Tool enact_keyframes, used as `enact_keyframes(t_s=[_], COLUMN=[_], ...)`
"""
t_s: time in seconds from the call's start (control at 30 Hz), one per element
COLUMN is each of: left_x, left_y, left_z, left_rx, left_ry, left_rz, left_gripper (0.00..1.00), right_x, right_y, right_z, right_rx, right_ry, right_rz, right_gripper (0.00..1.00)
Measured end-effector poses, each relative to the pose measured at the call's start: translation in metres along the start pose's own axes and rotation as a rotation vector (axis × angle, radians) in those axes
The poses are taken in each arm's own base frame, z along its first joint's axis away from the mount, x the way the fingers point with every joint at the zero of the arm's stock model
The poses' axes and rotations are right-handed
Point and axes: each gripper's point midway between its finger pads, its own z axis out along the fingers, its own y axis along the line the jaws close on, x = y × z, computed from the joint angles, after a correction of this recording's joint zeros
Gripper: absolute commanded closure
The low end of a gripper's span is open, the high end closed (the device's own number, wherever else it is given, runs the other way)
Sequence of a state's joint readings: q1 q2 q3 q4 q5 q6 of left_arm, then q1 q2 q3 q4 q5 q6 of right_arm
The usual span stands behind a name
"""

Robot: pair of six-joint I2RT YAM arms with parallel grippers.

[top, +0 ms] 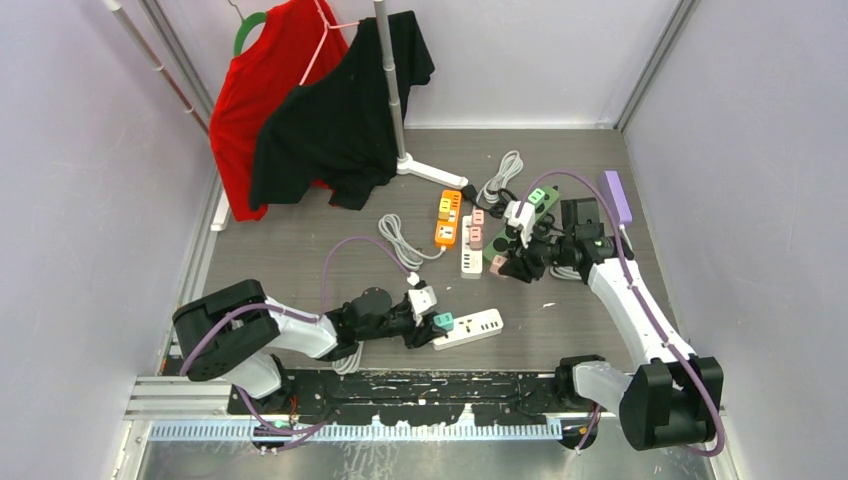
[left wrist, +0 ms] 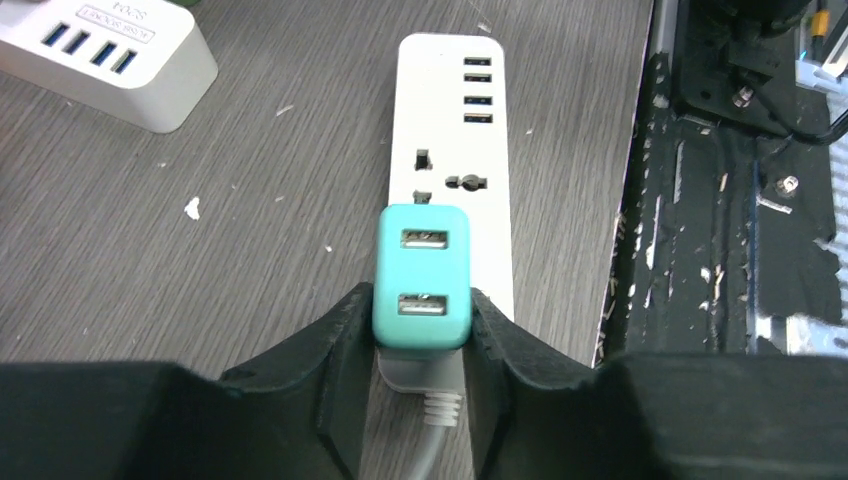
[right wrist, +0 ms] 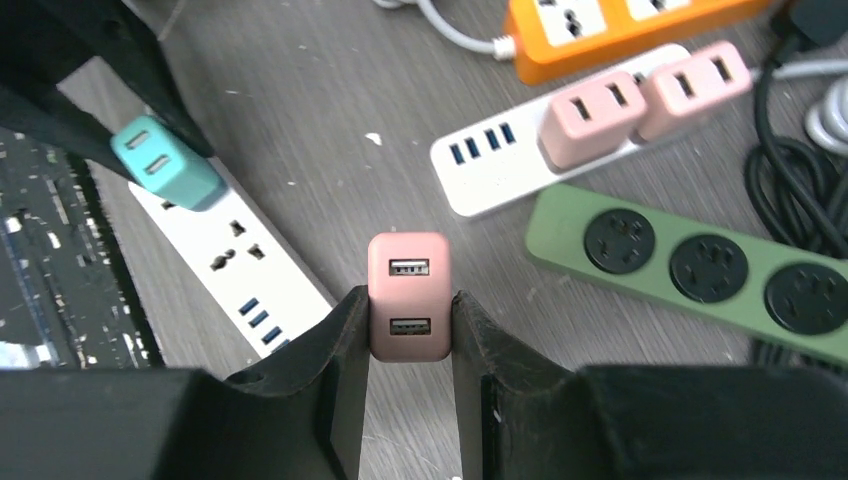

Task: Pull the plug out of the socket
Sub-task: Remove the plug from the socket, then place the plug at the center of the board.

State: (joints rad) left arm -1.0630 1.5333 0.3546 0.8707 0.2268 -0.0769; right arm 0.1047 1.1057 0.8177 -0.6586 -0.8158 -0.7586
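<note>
A teal plug (left wrist: 421, 275) with two USB ports stands on the cord end of a white socket strip (left wrist: 455, 130) near the table's front edge. My left gripper (left wrist: 420, 330) is shut on the teal plug, one finger pressed to each side. Its prongs are hidden, so I cannot tell whether it is seated. From above, the teal plug (top: 443, 321) sits at the left end of the strip (top: 478, 326). My right gripper (right wrist: 409, 335) is shut on a pink plug (right wrist: 409, 295) held above bare table, clear of any socket. The right wrist view also shows the teal plug (right wrist: 165, 163).
At mid-table lie an orange strip (top: 448, 218), a white strip (right wrist: 480, 170) with two pink plugs, a green strip (right wrist: 700, 270) and a purple strip (top: 618, 197), with coiled cords around them. A rack with a red shirt (top: 260, 90) and a black shirt stands at the back left.
</note>
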Motion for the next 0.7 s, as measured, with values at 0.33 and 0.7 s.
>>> enact_keyframes(t_s=[0.33,0.7], left_x=[0.012,-0.005], left_y=[0.004,0.007], left_z=[-0.007,-0.023], left_rx=[-0.040,-0.076], left_ry=[0.063,0.057], left_rz=[-0.039,-0.037], left_gripper=[0.32,0.25], right_x=[0.018,0.038], right_y=[-0.044,-0.076], right_z=[-0.018,-0.028], right_rx=[0.232,0.389], right_ry=[0.088,0.167], right_rz=[0.090,0.200], right_gripper=[0.99,0.98])
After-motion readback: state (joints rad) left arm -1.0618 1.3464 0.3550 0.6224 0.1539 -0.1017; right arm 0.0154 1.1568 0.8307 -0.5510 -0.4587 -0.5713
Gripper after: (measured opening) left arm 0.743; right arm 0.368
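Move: The right hand already holds a pink plug; the loose pink plug lies about 23 cm to its right, 7 ahead and 10 below. The green strip's middle is some 8 cm right and 9 ahead; the white strip with two pink plugs, about 5 left and 4 ahead. The left hand grips the teal plug between its pads; its white strip's middle is about 7 cm right, 1 back, 3 below. Right hand carries its plug about 9 cm right and forward, turning clockwise; left fingers open off the teal plug. ##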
